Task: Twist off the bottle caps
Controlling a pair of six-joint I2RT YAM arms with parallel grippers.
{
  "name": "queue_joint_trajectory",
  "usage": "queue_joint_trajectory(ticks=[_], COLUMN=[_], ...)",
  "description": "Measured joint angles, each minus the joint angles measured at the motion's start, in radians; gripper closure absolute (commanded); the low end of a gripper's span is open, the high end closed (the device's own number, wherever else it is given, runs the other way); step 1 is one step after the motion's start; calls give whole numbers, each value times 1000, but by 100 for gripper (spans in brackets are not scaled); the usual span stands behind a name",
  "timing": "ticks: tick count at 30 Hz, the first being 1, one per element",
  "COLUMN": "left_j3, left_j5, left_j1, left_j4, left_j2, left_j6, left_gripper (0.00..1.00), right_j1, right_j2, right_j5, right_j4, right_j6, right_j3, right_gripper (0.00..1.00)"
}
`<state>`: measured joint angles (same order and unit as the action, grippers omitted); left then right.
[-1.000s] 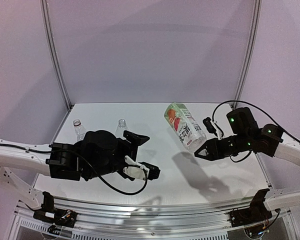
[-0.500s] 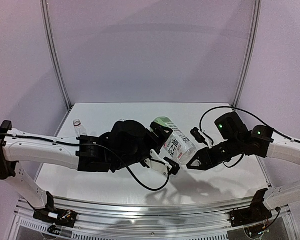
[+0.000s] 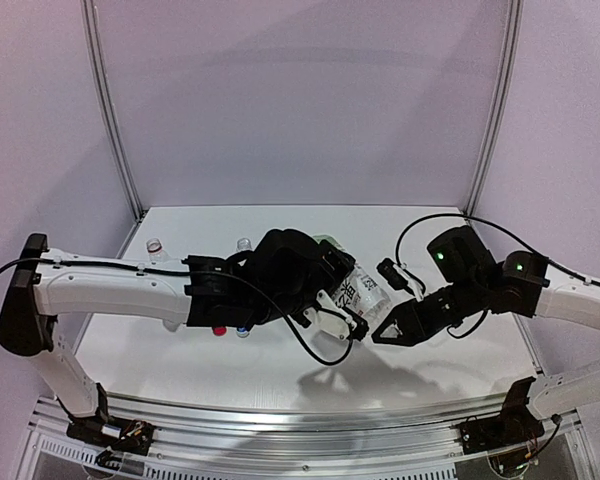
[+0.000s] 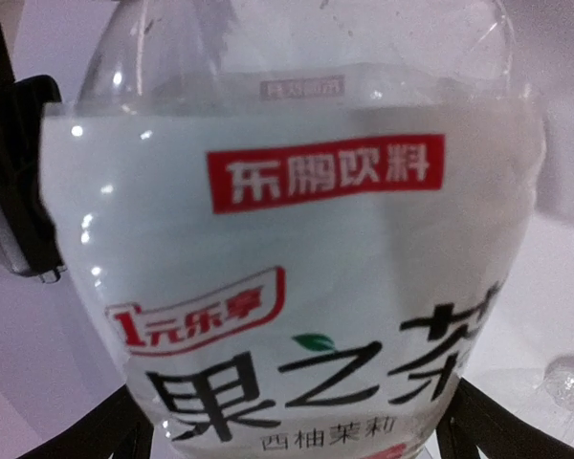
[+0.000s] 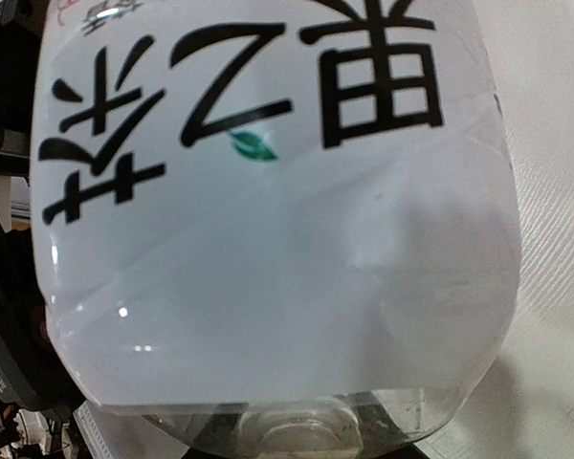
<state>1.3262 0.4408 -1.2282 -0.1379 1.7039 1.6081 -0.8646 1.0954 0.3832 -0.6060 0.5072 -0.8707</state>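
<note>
The large bottle (image 3: pixel 356 288) with a white-and-green label hangs tilted above the table's middle, cap end down to the right. My right gripper (image 3: pixel 382 328) is shut on that cap end; the neck (image 5: pixel 297 432) shows through the clear plastic in the right wrist view. My left gripper (image 3: pixel 344 296) is open, its black fingers (image 4: pixel 122 432) flanking the label (image 4: pixel 297 287) on both sides. A red cap (image 3: pixel 219 329) and a blue-and-white cap (image 3: pixel 242 329) lie loose on the table under the left arm. Two small clear bottles (image 3: pixel 155 247) (image 3: pixel 243 244) stand uncapped at the back left.
The white table (image 3: pixel 450 360) ends at a metal rail along the near edge. Upright frame posts (image 3: pixel 115 120) stand at the back corners. A black cable (image 3: pixel 310 355) loops under the left wrist.
My left arm has reached right and brought its open jaws round the large bottle. The right arm has carried the bottle down and to the left. Two loose caps have come into view.
</note>
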Motion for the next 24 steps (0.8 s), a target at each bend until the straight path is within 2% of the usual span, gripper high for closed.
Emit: queue_joint_trajectory(ticks=[5,7,9,12,15,16,22,24], left_j3=[29,29,29,29,31,31,30,28], left_j5=[-8,-8,-9,-15,-14,-15,-15,-16], left_j1=[13,18,24,27,26,26,24,23], left_j4=[-23,-24,-25,-27,-24,-19,-8,-14], left_j2=[29,34,38,39,39,39,38,37], left_j6=[-11,-12,-18,-31,-48,-56,-94,-116], left_gripper=[2,7,15,37,45,46,47,46], right_j1=[-22,-26,-28,-29,-30,-30,-32,-32], right_j2=[0,0,0,-2,-3,-5,-46,-80], right_j5=[-10,-10,-10,-13,-17,-21,-54,-82], right_j4=[-11,-14,-19,-21,-25,-27,-35,-39], right_j6=[-6,-9,-11,-12,-13,-13,-12,-13], right_j3=[-12,-17,-18,-19,-20,-20,-23,-28], right_gripper=[100,100,100,99,93,86,24,12])
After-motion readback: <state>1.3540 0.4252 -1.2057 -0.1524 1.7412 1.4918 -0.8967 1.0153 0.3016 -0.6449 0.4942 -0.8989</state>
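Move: The labelled bottle is already held at its neck end by the right hand. Its middle lies roughly 7 cm ahead, 3 cm left of and 3 cm above that hand. From the left hand, whose open fingers are around the lower body, the middle is about 2 cm back, 3 cm right and 2 cm below. The blue cap lies about 22 cm left, 4 cm ahead and 21 cm below the left hand, with the red cap some 6 cm farther left, and the clear bottle stands 20 cm left, 9 cm ahead and 11 cm lower. The left hand eases about 1 cm forward and down onto the bottle's lower body and closes its wide-open fingers until they settle a little over half open, gripping it from both sides while the wrist turns a few degrees. The right hand stays nearly still, holding the neck end, until the left has closed, then opens and backs off up and slightly right, ending about 2.5 cm higher, to hand the bottle over. ##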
